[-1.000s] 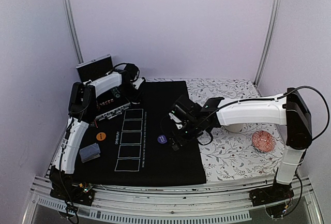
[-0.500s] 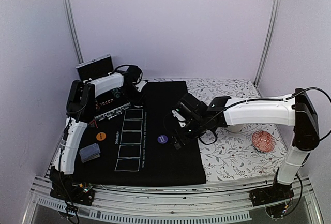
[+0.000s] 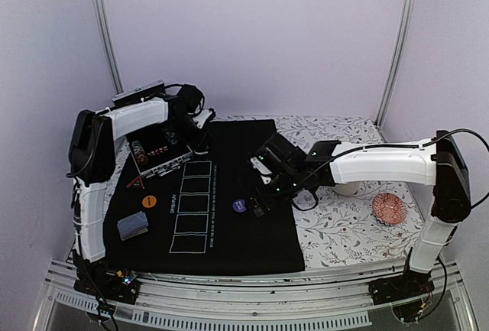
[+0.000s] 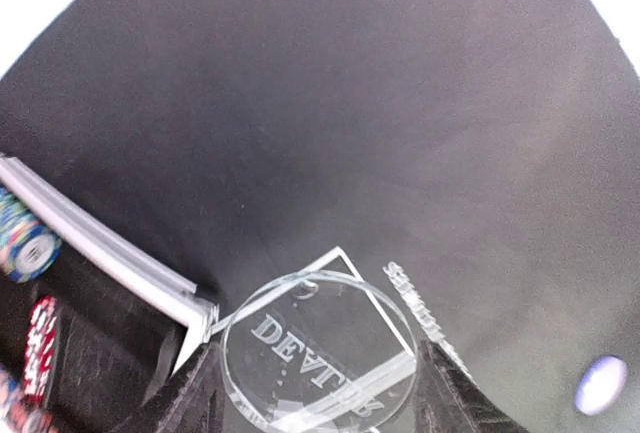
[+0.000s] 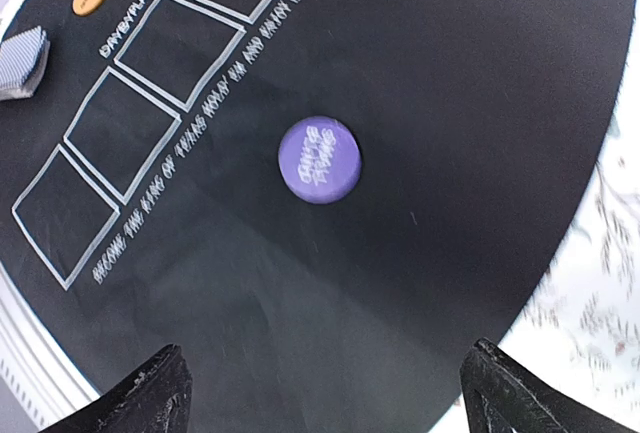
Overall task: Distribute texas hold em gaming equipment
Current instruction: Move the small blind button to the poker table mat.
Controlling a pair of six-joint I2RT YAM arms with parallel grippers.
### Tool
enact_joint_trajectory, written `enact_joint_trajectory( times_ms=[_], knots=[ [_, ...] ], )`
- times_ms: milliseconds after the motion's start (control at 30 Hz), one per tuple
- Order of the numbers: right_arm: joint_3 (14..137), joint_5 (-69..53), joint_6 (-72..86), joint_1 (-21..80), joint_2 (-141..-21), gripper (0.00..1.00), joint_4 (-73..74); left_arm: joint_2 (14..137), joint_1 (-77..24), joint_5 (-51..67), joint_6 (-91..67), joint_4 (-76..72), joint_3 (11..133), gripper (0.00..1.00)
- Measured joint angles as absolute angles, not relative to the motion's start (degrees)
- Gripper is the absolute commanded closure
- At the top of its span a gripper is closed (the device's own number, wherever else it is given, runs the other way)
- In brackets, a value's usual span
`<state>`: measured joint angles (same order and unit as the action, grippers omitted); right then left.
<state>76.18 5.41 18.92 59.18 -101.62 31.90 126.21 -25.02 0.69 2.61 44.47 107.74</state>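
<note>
My left gripper (image 4: 315, 385) is shut on a clear round disc (image 4: 320, 348) with lettering, held above the black mat (image 4: 400, 103) beside the chip case (image 4: 100, 253). In the top view this gripper (image 3: 189, 134) hangs at the mat's far left corner. Striped poker chips (image 4: 25, 243) lie in the case. A purple disc (image 5: 319, 159) rests on the mat, ahead of my open right gripper (image 5: 325, 393), which hovers over bare mat (image 3: 260, 193). An orange disc (image 3: 150, 201), a red triangle marker (image 3: 136, 183) and a stack of cards (image 3: 132, 225) sit on the mat's left side.
The open chip case (image 3: 157, 155) lies at the mat's back left. White card outlines (image 3: 191, 209) run down the mat. A small reddish patterned dish (image 3: 390, 209) stands on the floral cloth at the right. The right arm crosses over that cloth.
The left arm's elbow has swung out to the left, its gripper keeping the clear disc nearly in place over the mat's far corner. The right gripper has hardly moved.
</note>
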Motion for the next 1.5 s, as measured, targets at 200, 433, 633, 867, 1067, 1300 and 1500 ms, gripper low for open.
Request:
enact_joint_trajectory(
  times_ms=[200, 433, 633, 867, 1067, 1300, 1500],
  knots=[
    [85.30, 5.39, 16.29, 59.18, -111.37, 0.10, 31.66, 113.49, -26.26, 0.89, -1.30, 43.64, 98.85, 0.79],
    [92.71, 5.19, 14.02, 59.18, -120.42, 0.16, 32.62, 102.59, -28.03, -0.89, -4.40, 45.01, 92.88, 0.78],
    [100.12, 5.23, 12.21, 59.20, -128.11, 0.23, 35.05, 99.66, -29.87, -3.79, -4.97, 47.11, 91.72, 0.78],
    [101.82, 5.72, 11.51, 59.20, -131.33, 0.27, 37.26, 97.47, -30.22, -5.30, -4.99, 48.97, 90.24, 0.78],
    [101.82, 6.11, 11.53, 59.05, -131.33, 0.37, 37.30, 95.77, -31.31, -5.87, -4.99, 49.91, 89.67, 0.78],
    [101.82, 6.17, 11.53, 58.06, -131.35, 0.49, 37.21, 92.09, -34.81, -5.85, -5.56, 51.99, 87.50, 0.78],
    [100.55, 6.48, 11.81, 56.71, -130.98, 0.52, 35.53, 87.33, -38.20, -1.89, -6.52, 52.71, 80.23, 0.78]
  ],
)
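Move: The small blind button lies flat about 6 cm ahead of the right hand, 6 cm to its left and 10 cm below. The printed slogan runs some 8 cm to the button's left, and the card boxes centre 15 cm to its left, both level with it. From the left hand, holding the clear dealer button, the card boxes centre about 18 cm back, 4 cm left and 8 cm below, and the small blind button 17 cm back, 12 cm right. The right fingertips come to the opposite edges of the small blind button: the hand sinks about 10 cm while going left and forward, then eases farther forward and slightly right at table height, the fingers narrowing from wide open to half. The left hand keeps its hold on the dealer button, drawing it back some 18 cm and up about 11 cm, over the card boxes. ##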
